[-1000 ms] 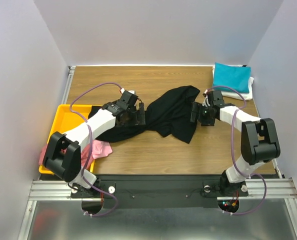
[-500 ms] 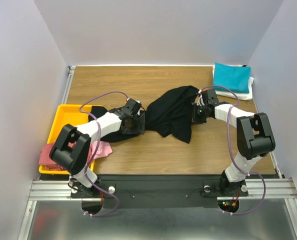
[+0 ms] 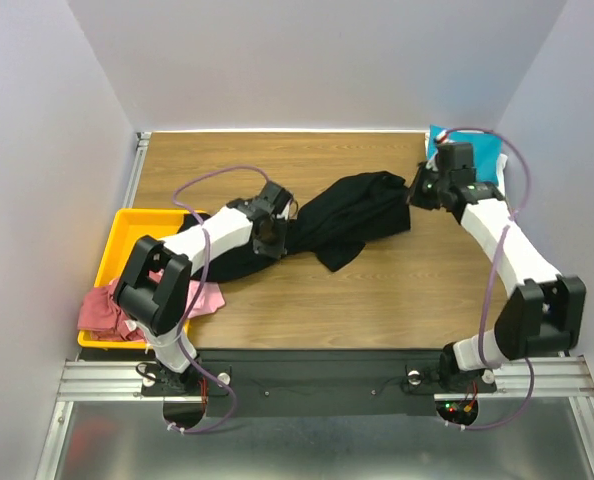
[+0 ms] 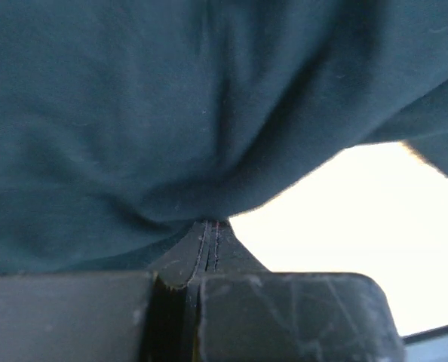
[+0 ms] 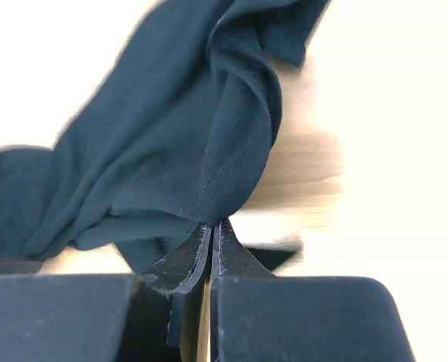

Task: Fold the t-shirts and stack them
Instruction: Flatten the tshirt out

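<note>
The large black t-shirt (image 3: pixel 352 215) lies bunched and stretched across the middle of the table, its left end trailing toward the tray. My left gripper (image 3: pixel 278 226) is shut on a fold of it at its left part; in the left wrist view the dark cloth (image 4: pixel 133 113) fills the frame above the closed fingertips (image 4: pixel 209 224). My right gripper (image 3: pixel 418 190) is shut on the shirt's right edge, and the right wrist view shows the cloth (image 5: pixel 171 151) hanging in a ridge from the pinched tips (image 5: pixel 211 224). A folded teal t-shirt (image 3: pixel 489 152) sits at the back right.
A yellow tray (image 3: pixel 127 232) stands at the left edge. A pink t-shirt (image 3: pixel 207 297) spills over its near right side and a dusty red one (image 3: pixel 99 312) hangs over its near left corner. Grey walls close in the table on three sides.
Both grippers have closed on the black t-shirt. The right arm has pulled its edge back and to the right toward the teal shirt, stretching the cloth; the left gripper has shifted slightly right.
</note>
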`<act>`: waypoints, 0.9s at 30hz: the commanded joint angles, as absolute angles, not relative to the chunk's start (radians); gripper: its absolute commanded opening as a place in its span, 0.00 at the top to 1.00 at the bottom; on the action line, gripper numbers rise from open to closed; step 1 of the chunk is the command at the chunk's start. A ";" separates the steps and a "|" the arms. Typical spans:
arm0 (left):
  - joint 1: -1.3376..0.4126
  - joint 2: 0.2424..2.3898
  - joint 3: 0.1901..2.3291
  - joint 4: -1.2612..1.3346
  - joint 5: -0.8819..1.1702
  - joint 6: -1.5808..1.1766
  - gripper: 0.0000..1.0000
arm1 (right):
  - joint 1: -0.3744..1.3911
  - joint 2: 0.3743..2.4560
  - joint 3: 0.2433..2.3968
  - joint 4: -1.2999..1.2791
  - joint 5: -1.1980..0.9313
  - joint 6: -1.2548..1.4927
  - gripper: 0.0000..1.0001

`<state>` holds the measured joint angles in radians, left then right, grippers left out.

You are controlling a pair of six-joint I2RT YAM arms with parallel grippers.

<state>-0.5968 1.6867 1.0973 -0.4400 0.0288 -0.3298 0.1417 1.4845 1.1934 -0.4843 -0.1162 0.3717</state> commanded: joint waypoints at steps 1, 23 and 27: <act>-0.603 1.582 1.366 -0.613 0.008 -0.288 1.00 | 0.121 1.349 1.305 -0.603 0.093 0.368 1.00; -0.400 1.839 2.040 -0.874 -0.075 -0.209 0.23 | 0.120 1.193 1.332 -0.701 0.439 0.420 1.00; -0.440 1.789 1.976 -0.803 -0.032 -0.248 0.14 | 0.120 1.230 1.252 -0.693 0.377 0.456 1.00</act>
<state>-0.3859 1.9015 2.0136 -0.8635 -0.0212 -0.2188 0.1246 1.2278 1.2919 -0.7067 0.4168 0.4019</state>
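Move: Both hands already hold the black t-shirt. Its middle lies about 8 cm to the right of the left hand and 5 cm ahead, a little lower; from the right hand it lies about 20 cm left, 3 cm back and 12 cm down. From the left hand, the yellow bin sits some 32 cm left and 7 cm back, its pink cloth 17 cm left and 9 cm back. The blue folded shirt is about 16 cm right of the right hand and 14 cm ahead, 12 cm lower. Sharply upward go both hands: the left about 30 cm, slightly forward, its fingertips swinging outward, then down 12 cm, forward and left as its fingers open and let the t-shirt go. The right rises some 20 cm while pulling right and back away from the bin, turning clockwise, then sinks halfway, keeping its pinch on the shirt's right end. ##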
